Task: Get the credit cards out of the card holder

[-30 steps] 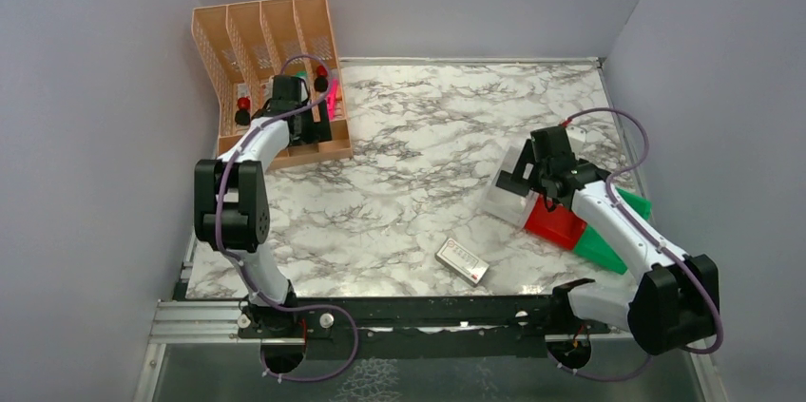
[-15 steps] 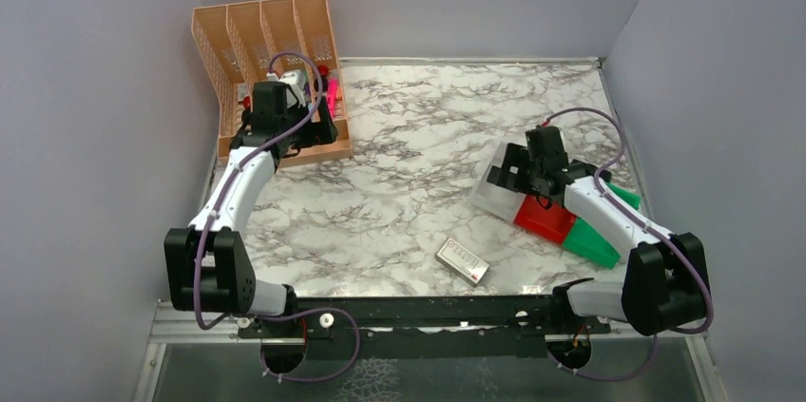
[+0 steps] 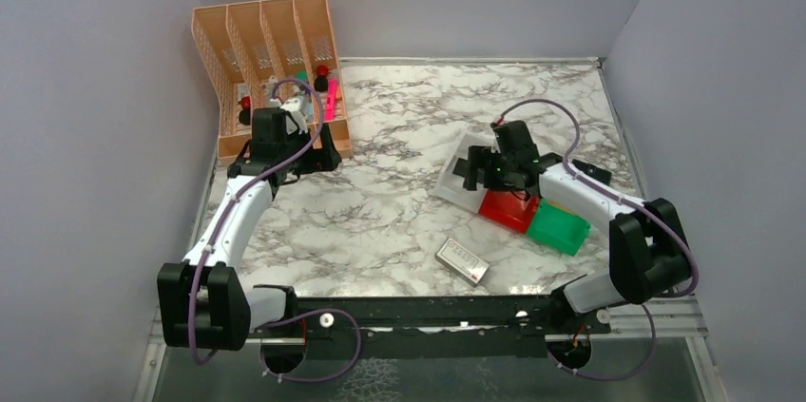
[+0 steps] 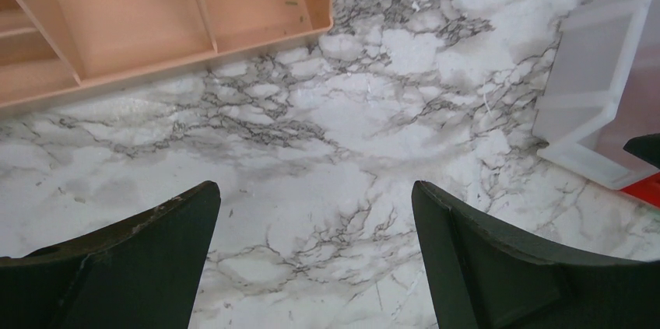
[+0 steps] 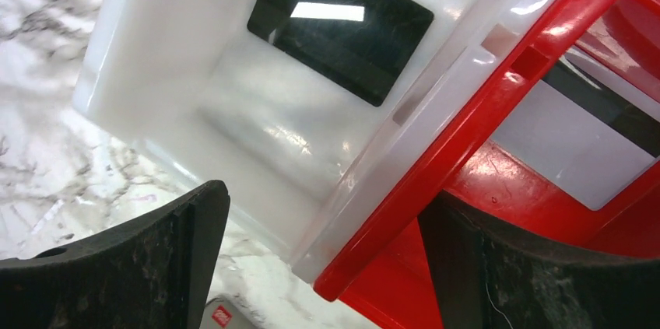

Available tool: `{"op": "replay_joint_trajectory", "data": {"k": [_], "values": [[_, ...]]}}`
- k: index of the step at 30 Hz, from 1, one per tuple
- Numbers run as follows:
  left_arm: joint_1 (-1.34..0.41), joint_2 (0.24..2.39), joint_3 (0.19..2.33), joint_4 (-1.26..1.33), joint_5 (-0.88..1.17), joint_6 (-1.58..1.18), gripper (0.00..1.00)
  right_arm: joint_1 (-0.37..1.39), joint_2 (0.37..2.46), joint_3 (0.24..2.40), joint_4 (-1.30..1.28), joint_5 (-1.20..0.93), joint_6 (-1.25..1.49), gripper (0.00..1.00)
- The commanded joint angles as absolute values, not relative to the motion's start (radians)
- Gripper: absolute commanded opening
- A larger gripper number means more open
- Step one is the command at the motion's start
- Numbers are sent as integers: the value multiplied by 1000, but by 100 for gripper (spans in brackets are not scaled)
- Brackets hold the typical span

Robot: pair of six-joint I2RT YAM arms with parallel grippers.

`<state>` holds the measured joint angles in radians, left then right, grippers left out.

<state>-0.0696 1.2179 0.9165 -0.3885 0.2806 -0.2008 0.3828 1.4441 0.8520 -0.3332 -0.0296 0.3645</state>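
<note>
My right gripper [image 3: 468, 172] [image 5: 323, 201] is open and straddles the touching walls of a white bin [image 3: 454, 179] [image 5: 156, 49] and a red bin [image 3: 508, 212] [image 5: 498, 103]. Its right finger is inside the red bin. A black credit card [image 5: 340, 27] lies flat in the white bin. A white card with a dark stripe [image 5: 576, 142] lies in the red bin. My left gripper [image 3: 318, 155] [image 4: 315, 193] hangs open over bare marble, with nothing between its fingers. The card holder is in view.
An orange slotted organizer [image 3: 276, 41] [image 4: 140, 26] with pens stands at the back left, just behind my left gripper. A green bin [image 3: 559, 229] adjoins the red one. A small whitish case with a red mark [image 3: 462, 261] [image 5: 222, 317] lies near the front edge.
My left gripper drew back out of the organizer to the marble in front of it. My right gripper swung left, and the white, red and green bins slid left with it.
</note>
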Motion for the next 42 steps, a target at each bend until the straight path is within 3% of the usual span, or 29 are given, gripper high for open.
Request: {"op": "replay_joint_trajectory", "data": {"k": [1, 11, 27, 33, 38, 42], "values": [[-76, 1190, 842, -347, 290, -211, 97, 485, 1508, 937, -296, -49, 374, 93], [-77, 1132, 791, -348, 233, -209, 97, 671, 1730, 1156, -312, -15, 369, 93], [-77, 1137, 787, -356, 215, -198, 97, 780, 1921, 1391, -375, 30, 97, 93], [-77, 1139, 789, -365, 197, -193, 97, 787, 1948, 1423, -409, 276, 439, 94], [-77, 1140, 789, -364, 194, -191, 97, 787, 1891, 1349, -288, 209, 609, 94], [-77, 1141, 790, -364, 190, -190, 97, 787, 1899, 1369, -324, 289, 785, 95]]}}
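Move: The red tray, middle of the white, red and green tray set, has its middle about 7 cm right of the right hand, 1 cm back and 3 cm below; the right finger is already inside it by the white-red wall. The white tray with its black card lies some 4 cm left and 3 ahead, the green one 18 right and 6 back, the card box 5 left and 17 back. From the left hand, the red tray is roughly 42 cm right, 2 back, 14 lower. The joined trays are still being dragged to the left over the marble by the right hand, its right finger bearing on the white-red wall from inside the red tray. It travels about 18 cm left, easing some 4 cm forward, level and with fingers wide open; the wrist turns roughly 30 degrees counter-clockwise, then mostly back. The empty left hand sinks and draws back a little, then holds. ##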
